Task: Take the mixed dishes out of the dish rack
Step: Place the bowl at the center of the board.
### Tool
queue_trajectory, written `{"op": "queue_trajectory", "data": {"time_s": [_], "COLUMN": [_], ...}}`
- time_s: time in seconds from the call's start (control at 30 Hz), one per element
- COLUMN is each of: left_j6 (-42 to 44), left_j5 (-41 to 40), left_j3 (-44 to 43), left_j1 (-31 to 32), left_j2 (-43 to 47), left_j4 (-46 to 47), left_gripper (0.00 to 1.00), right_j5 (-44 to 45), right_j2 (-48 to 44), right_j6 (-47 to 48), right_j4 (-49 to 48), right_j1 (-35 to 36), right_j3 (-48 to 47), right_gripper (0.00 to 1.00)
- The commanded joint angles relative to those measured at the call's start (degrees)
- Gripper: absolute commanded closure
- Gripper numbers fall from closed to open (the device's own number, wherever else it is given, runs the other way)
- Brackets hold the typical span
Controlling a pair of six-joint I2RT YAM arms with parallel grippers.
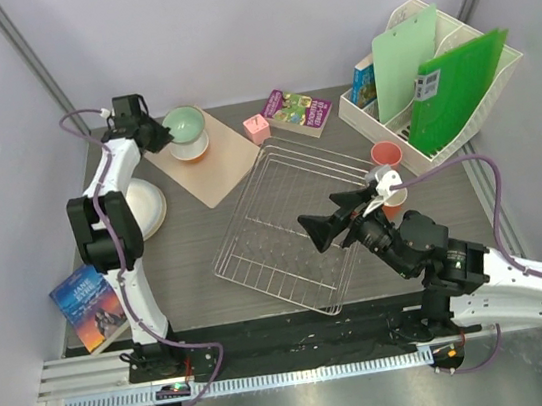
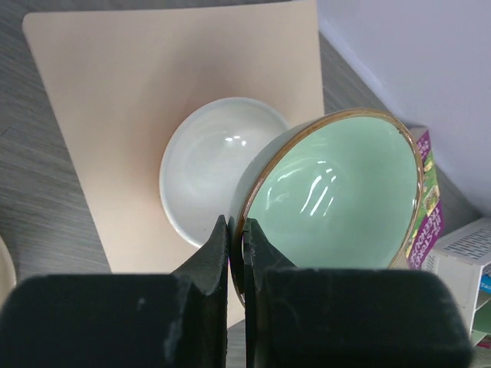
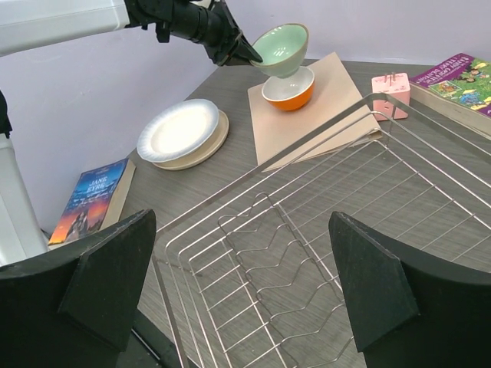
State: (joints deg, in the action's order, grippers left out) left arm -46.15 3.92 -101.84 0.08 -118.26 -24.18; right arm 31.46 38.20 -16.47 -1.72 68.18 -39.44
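My left gripper (image 2: 236, 247) is shut on the rim of the mint-green bowl (image 2: 345, 192), holding it tilted just above the orange bowl (image 3: 290, 90) with the white inside, which sits on the tan mat (image 1: 221, 170). In the top view the mint-green bowl (image 1: 185, 126) is at the back left. The silver wire dish rack (image 1: 290, 231) lies mid-table, and no dish shows inside it. My right gripper (image 3: 242, 284) hangs open over the rack's right side. Cream plates (image 1: 146, 208) are stacked left of the mat. An orange cup (image 1: 385, 154) and a pink cup (image 1: 388, 189) stand right of the rack.
A white file organizer (image 1: 437, 89) with green folders fills the back right. A pink cube (image 1: 257, 128) and a book (image 1: 297, 111) lie behind the rack. Another book (image 1: 88, 304) lies at the near left by the left arm's base. Walls close in on three sides.
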Motion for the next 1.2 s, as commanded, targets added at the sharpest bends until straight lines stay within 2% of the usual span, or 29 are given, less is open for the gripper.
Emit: {"op": "queue_trajectory", "data": {"time_s": [0.0, 0.13, 0.47, 0.7, 0.8, 0.83, 0.87, 0.9, 1.0, 1.17], "left_j6": [-1.8, -1.7, -1.0, -0.2, -0.6, -0.6, -0.6, -0.6, -0.5, -0.5], "left_j5": [4.0, 4.7, 5.0, 4.8, 4.8, 4.8, 5.0, 5.0, 5.2, 5.3], "left_j3": [-6.0, -5.8, 3.0, 3.7, 3.8, 3.8, 3.6, 3.3, 2.5, 0.0], "left_j1": [0.1, 0.2, 0.1, -2.0, -2.4, -2.5, -2.6, -2.7, -2.9, -3.2], "left_j2": [-1.0, -2.8, -1.4, -1.7, -1.5, -1.5, -1.3, -0.9, -0.3, 1.8], "left_j4": [7.7, 7.4, 11.0, 9.6, 9.0, 8.9, 9.0, 8.7, 8.4, 6.8], "left_gripper": [1.0, 1.0, 1.0, 1.0, 0.86, 0.75, 0.69, 0.58, 0.44, 0.33], "right_j5": [1.3, 1.0, 0.2, -0.3, -0.4, -0.4, -0.3, -0.5, -0.7, -0.8], "right_j2": [-0.1, 0.7, 2.1, 2.3, 1.8, 1.9, 1.7, 1.6, 1.7, 1.6], "right_j6": [-0.6, -0.8, -0.8, -1.5, -1.6, -1.5, -1.5, -1.5, -1.7, -2.3], "right_j4": [-3.6, -3.6, -3.6, -3.6, -3.6, -3.6, -3.6, -3.6, -3.6, -3.6], "right_j1": [-0.5, -0.8, -1.7, -2.4, -2.7, -2.9, -2.9, -3.1, -3.2, -3.3], "right_j3": [0.2, 0.2, 0.2, 0.9, 1.1, 1.2, 1.2, 1.2, 1.3, 1.5], "right_gripper": [0.0, 0.0, 0.0, 0.0, 0.0, 0.0, 0.0, 0.0, 0.0, 0.0]}}
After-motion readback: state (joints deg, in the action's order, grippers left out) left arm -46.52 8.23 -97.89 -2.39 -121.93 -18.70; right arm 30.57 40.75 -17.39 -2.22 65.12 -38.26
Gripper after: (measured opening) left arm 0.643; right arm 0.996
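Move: The left gripper already holds the green bowl by its left rim. The orange bowl it is going into sits on the board, its middle about 5 cm right of the left hand, 3 cm ahead and 10 cm below. On the table, the white plates lie some 17 cm left and 10 cm back, the pink block roughly 25 cm right and 8 cm ahead. From the right hand, the orange bowl is about 41 cm ahead, 29 cm left and 26 cm lower. Ease the left gripper about 2 cm forward and slightly up with the green bowl, then sink it some 6 cm while drawing back about 2 cm, setting the bowl down into the orange one. Shift roughly 2 cm left at the bottom, open the fingers about two thirds to let go of the rim, and begin to rise, barely 1 cm. ##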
